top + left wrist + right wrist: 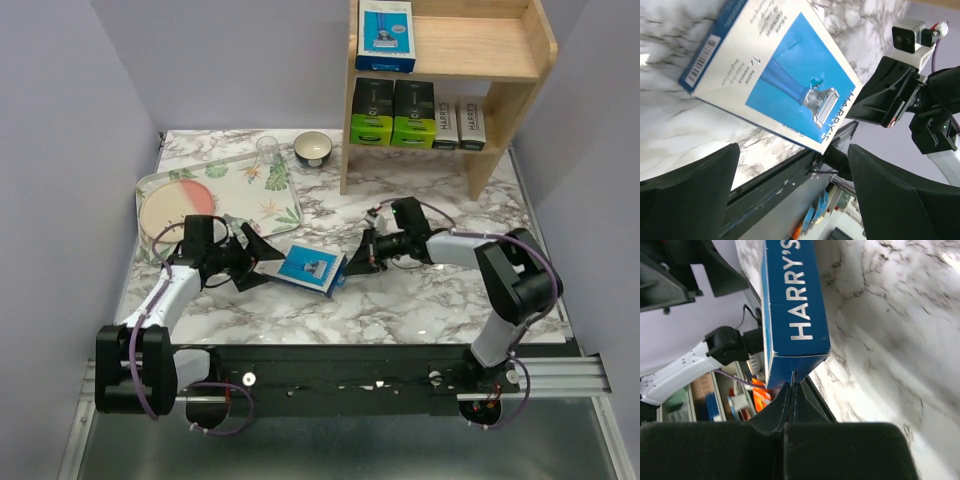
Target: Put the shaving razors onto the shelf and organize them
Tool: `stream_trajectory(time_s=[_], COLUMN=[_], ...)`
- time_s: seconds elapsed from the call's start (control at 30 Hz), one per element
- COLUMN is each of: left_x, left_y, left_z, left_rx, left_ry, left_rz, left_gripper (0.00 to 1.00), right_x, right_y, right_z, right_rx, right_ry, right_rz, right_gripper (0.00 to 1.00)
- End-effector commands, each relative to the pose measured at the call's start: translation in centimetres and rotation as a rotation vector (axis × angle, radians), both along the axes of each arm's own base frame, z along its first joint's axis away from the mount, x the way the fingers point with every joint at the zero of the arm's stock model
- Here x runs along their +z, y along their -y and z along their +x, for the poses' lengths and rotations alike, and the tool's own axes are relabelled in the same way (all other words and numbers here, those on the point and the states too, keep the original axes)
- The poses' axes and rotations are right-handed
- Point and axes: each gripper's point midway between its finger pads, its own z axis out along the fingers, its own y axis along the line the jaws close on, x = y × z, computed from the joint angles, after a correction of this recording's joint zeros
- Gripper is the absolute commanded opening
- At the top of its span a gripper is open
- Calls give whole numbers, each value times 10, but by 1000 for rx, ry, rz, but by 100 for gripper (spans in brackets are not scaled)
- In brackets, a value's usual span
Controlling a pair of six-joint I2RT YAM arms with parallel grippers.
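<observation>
A blue-and-white razor pack point(312, 268) lies tilted at mid-table between the two arms. My right gripper point(350, 265) is shut on the thin flap at its right end point(792, 390), with the pack's blue "HARRY'S" side point(792, 295) just beyond the tips. My left gripper point(262, 262) stands open at the pack's left end, its fingers wide apart point(792, 165) and off the pack point(785, 75). The shelf point(500, 60) at the back right carries another blue-and-white pack point(386, 35) on top. Two black boxes with lime-green ends point(372, 112) and two white boxes point(446, 122) stand on its lower tier.
A floral tray point(285, 205) at the back left holds a pink round plate point(175, 208). A clear glass point(267, 150) and a dark bowl point(313, 148) stand behind it. The shelf's left side panel point(347, 170) reaches down to the marble top.
</observation>
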Motion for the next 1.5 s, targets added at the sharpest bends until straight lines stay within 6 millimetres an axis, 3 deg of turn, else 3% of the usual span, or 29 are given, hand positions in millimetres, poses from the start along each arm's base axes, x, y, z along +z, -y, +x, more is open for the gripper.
stream_trajectory(time_s=[0.0, 0.13, 0.17, 0.27, 0.37, 0.5, 0.63, 0.73, 0.83, 0.97, 1.07, 1.2, 1.43, 1.47], left_x=[8, 0, 11, 12, 4, -2, -12, -25, -21, 3, 12, 21, 28, 31], left_y=[39, 68, 82, 104, 117, 130, 129, 129, 134, 142, 143, 142, 142, 143], left_z=[7, 19, 26, 32, 29, 10, 1, 7, 24, 54, 61, 61, 57, 57], left_rx=[-51, -57, -90, -108, -128, -170, -161, -132, -129, -144, -151, -179, -209, -219], left_ry=[12, -13, 44, -10, -79, -121, -144, -175, -141, -8, 28, 77, 136, 150], left_rz=[-121, -199, -234, -288, -292, -270, -228, -222, -261, -339, -372, -393, -405, -410], left_gripper=[98, 98, 98, 98, 98, 98, 98, 97, 94, 85, 77, 62, 54, 53], right_x=[1, -7, -9, -12, -3, 12, 16, 14, 12, 16, 21, 22, 27, 33], right_y=[28, 42, 43, 46, 44, 42, 42, 41, 36, 23, 17, 15, 15, 15], right_z=[0, -6, -7, -8, -2, 10, 13, 14, 10, 0, -5, -5, 1, 2], right_rx=[-127, -227, -243, -287, -303, -329, -341, -346, -327, -269, -242, -231, -219, -211], right_ry=[0, -67, -78, -106, -81, -59, -80, -93, -83, -37, -15, 1, 79, 99], right_rz=[-10, -19, -25, -43, -25, -3, -15, -33, -45, -34, -30, -39, -38, -31], right_gripper=[1, 1, 1, 1, 1, 1, 1, 1, 1, 0, 1, 1, 1, 4])
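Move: Hanging from the right hand's shut fingers by its end tab, the blue Harry's razor box has its middle about 8 cm to the left of that hand and roughly 2 cm below. From the open left hand the box lies some 8 cm to the right, level fore and aft, about 4 cm down. The tray's middle is around 12 cm ahead and 11 cm left of the left hand; the shelf's left leg stands some 16 cm straight ahead of the right hand. Sweeping about 13 cm to the right with its fingers wide, the left hand reaches the box, tips its fingers flatter, then pushes some 5 cm forward while closing to roughly half around the box's left edge. The right hand keeps its pinch on the tab, shifting 5 cm right with a short dip, then rising and easing partly back left as it turns about 15 degrees clockwise. ##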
